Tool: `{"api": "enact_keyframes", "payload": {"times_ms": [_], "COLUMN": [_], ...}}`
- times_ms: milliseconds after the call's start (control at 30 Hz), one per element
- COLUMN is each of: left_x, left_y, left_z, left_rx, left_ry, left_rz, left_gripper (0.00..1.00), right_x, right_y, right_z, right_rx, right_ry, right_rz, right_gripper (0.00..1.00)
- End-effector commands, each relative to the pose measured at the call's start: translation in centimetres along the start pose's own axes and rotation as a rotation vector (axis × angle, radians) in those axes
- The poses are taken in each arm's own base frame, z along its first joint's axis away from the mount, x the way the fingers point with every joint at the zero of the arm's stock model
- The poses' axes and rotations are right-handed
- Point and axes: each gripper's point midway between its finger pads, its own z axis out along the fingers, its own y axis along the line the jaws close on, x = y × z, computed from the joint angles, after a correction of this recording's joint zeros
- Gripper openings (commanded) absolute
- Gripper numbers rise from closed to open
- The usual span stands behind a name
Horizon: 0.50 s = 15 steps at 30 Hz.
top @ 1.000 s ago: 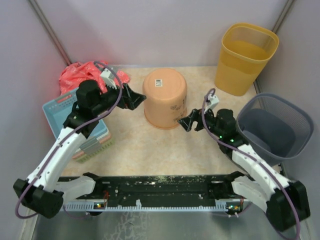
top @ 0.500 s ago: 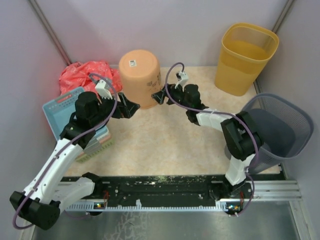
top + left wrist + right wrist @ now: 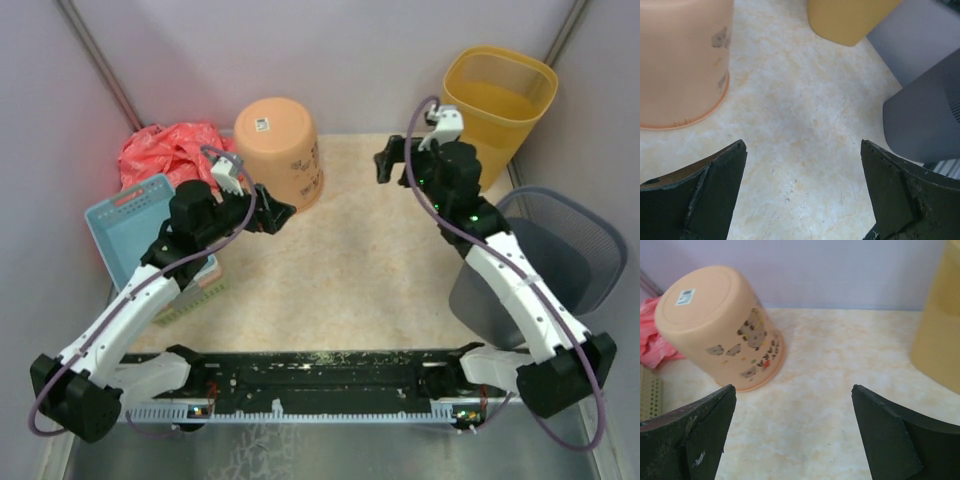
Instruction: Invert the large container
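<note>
The large container (image 3: pixel 278 150) is a peach bucket with cartoon prints. It stands mouth down at the back left of the table, its flat base with a white label facing up. My left gripper (image 3: pixel 283 213) hovers open just in front of it, touching nothing. In the left wrist view the bucket's wall (image 3: pixel 680 60) fills the top left, beyond the open left gripper (image 3: pixel 803 145). My right gripper (image 3: pixel 381 163) is open and empty, well to the bucket's right. The right wrist view shows the bucket (image 3: pixel 722 325) beyond the open right gripper (image 3: pixel 792 387).
A yellow bin (image 3: pixel 495 110) stands at the back right, with a grey mesh basket (image 3: pixel 560 250) in front of it by the right arm. A red plastic bag (image 3: pixel 165 150) and a blue crate (image 3: pixel 135 225) lie at the left, under the left arm.
The bucket went from the table's middle to the back left. My right gripper drew away from it to the right and opened wider. The left gripper shifted slightly down.
</note>
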Motion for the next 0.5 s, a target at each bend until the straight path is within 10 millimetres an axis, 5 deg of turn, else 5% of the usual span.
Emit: {"api": "enact_keyframes", "payload": {"times_ms": [0,133,300,467], "left_x": [2.3,5.1,6.4,7.3], "left_y": [-2.6,-4.2,-5.3,-6.0], "left_z": [2.2,4.0,5.3,5.9], "left_rx": [0.098,0.136,0.169,0.197], "left_ry": [0.043,0.125,0.161,0.196], "left_rz": [0.045,0.05,0.056,0.064], "left_gripper": [0.99,1.0,1.0,0.99], "right_x": [-2.7,-5.3,-4.7,-2.8], "right_y": [-3.9,-7.1,-11.8,-12.5], "right_z": [-7.1,-13.0,-20.1,-21.6], "right_rx": [0.221,0.446,0.756,0.842], "right_ry": [0.09,0.061,0.039,0.025], "right_rz": [-0.067,-0.008,0.034,0.176], "right_gripper": [0.99,0.99,0.99,0.99]}}
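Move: The grey container stands some 24 cm to the right of the right hand, 18 cm back and its middle about 20 cm below. From that hand the yellow container is about 14 cm ahead and 16 cm to the right, and the peach container, already bottom up, about 10 cm ahead and 22 cm to the left, both some 18 cm lower. From the left hand the grey container lies roughly 50 cm to the right, 11 cm back and 15 cm lower. Swing the open right gripper about 17 cm to the right and 14 cm back, towards the grey container's mouth, letting it rise at first and dip slightly at the end, while turning it nearly 40 degrees clockwise. Meanwhile bring the open left gripper rightward and down over the bare table, some 8 cm each way, turning slightly clockwise. ##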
